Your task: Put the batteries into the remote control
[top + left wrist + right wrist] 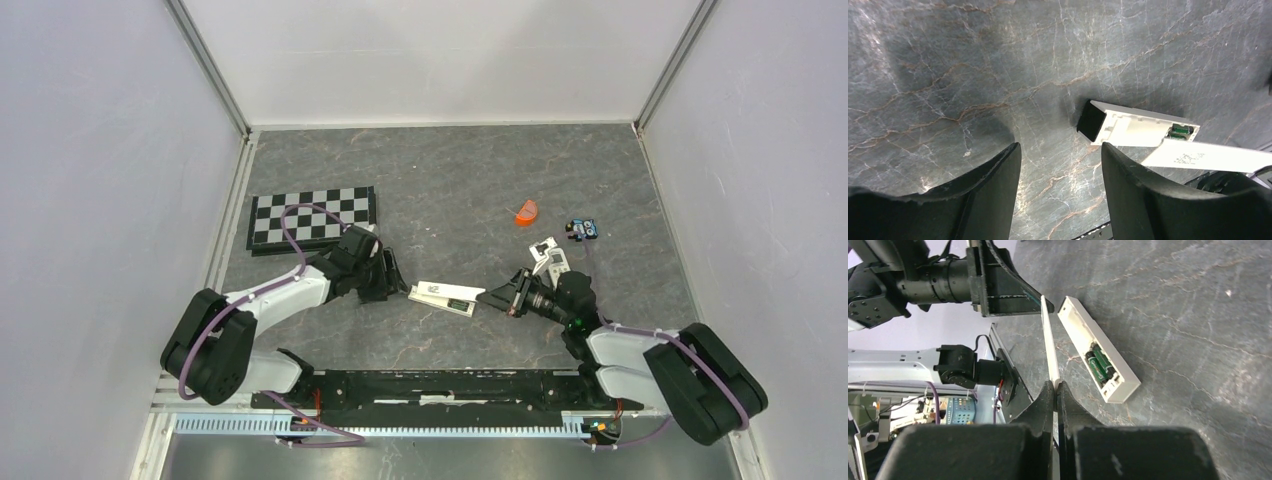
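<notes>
The remote control (pixel 445 297) lies back-up on the table's middle, and its open recess holds the batteries (pixel 1099 363), dark with green markings. My right gripper (pixel 1055 386) is shut on one end of a thin white cover plate (pixel 1049 347), held roughly flat above the remote's far long side. In the left wrist view this plate (pixel 1208 156) overlaps the remote (pixel 1133 129) next to the batteries (pixel 1180 131). My left gripper (pixel 1060 150) stands open with only table between its fingers, just short of the remote's left end. The remote's buttons face down, hidden.
A black-and-white checkerboard (pixel 312 218) lies at the back left behind my left arm. An orange piece (pixel 525 211), a small blue-and-black object (pixel 583 229) and a white-grey item (pixel 547 253) sit at the back right. The arms' base rail (pixel 440 385) runs along the near edge.
</notes>
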Motion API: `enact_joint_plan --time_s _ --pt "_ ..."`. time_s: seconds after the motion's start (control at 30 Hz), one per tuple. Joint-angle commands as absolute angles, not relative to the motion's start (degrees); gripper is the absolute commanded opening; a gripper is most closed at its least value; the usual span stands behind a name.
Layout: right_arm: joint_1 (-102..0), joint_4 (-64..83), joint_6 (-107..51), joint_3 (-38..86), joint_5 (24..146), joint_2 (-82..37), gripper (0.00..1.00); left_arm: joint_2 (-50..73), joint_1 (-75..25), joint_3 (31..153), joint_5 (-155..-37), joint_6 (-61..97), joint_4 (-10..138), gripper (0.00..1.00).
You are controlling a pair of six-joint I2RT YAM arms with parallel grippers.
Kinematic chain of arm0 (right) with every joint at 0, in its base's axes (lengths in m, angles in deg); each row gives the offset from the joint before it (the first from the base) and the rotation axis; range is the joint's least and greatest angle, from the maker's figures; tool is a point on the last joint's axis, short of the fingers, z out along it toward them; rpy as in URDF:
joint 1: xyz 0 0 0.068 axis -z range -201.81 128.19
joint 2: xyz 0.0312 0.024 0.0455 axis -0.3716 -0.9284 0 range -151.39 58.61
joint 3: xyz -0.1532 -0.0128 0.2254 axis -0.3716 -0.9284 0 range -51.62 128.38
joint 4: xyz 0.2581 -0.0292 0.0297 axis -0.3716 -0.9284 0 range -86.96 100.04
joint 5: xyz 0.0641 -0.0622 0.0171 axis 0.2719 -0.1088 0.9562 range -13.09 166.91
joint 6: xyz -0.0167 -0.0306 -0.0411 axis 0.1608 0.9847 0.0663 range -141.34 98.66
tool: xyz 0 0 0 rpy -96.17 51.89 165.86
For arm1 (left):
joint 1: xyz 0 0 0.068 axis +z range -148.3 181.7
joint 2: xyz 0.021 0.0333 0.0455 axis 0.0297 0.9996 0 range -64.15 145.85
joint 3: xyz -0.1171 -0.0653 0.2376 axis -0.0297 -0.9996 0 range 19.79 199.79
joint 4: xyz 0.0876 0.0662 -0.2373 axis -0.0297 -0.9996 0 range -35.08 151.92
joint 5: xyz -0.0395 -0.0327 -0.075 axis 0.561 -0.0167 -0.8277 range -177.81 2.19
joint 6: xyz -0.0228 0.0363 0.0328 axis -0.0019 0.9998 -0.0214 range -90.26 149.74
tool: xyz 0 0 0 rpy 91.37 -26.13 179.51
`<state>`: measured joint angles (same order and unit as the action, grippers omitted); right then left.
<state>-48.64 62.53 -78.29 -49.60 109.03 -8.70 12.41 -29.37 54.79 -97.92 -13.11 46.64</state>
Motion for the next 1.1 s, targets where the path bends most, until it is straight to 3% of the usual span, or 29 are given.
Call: enact_joint_plan --time_s 0.0,0.27,0.43,0.6,0.93,1.07 --pt "-49.0 54.5 -79.0 -49.8 104.4 -4.6 0.00 11.4 -28.8 54.5 -95.2 -13.4 50.1 0.66" --pt "-54.1 45.0 -82.5 -47.4 91.6 2.7 0.00 8.1 -27.9 54.5 -92.7 -14.2 50.1 0.69" --pt "-56.2 44.9 -84.6 -48.0 87.4 2.7 0.00 4.2 -27.0 54.1 -90.7 -14.3 49.9 0.81" --pt "-58.7 46.8 -85.6 -47.6 85.1 0.4 0.00 0.8 -26.1 54.1 -89.2 -12.9 48.5 0.99" --pt "-61.0 48.9 -89.4 -48.0 81.6 -3.2 0.00 0.8 -25.0 51.0 -100.2 -13.9 55.7 1.00" --pt "-61.7 53.9 -90.5 -47.7 82.4 -5.0 0.00 4.0 -25.1 50.2 -104.3 -14.9 59.1 0.93"
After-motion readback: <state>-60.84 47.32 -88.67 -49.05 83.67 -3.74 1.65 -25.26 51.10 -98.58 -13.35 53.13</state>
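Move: The open remote control lies with its battery side up, about 7 cm to the right gripper's left, 1 cm back and some 7 cm below; the cover is already in those fingers. From the right gripper, the white handset is about 16 cm right and 4 cm ahead, and the orange piece 9 cm right and 15 cm ahead. From the left gripper, the remote's middle is about 9 cm right, 2 cm back and 2 cm lower. Keep the right gripper shut on the cover's end and lower it about 3.5 cm over the remote, turning it some 15 degrees clockwise and tipping its fingers down so the cover swings towards the line of the remote. Meanwhile lift the left gripper away from the remote, up about 5 cm and forward 3, tilting its fingers up and opening them wide, then let it ease slightly back, right and down. ##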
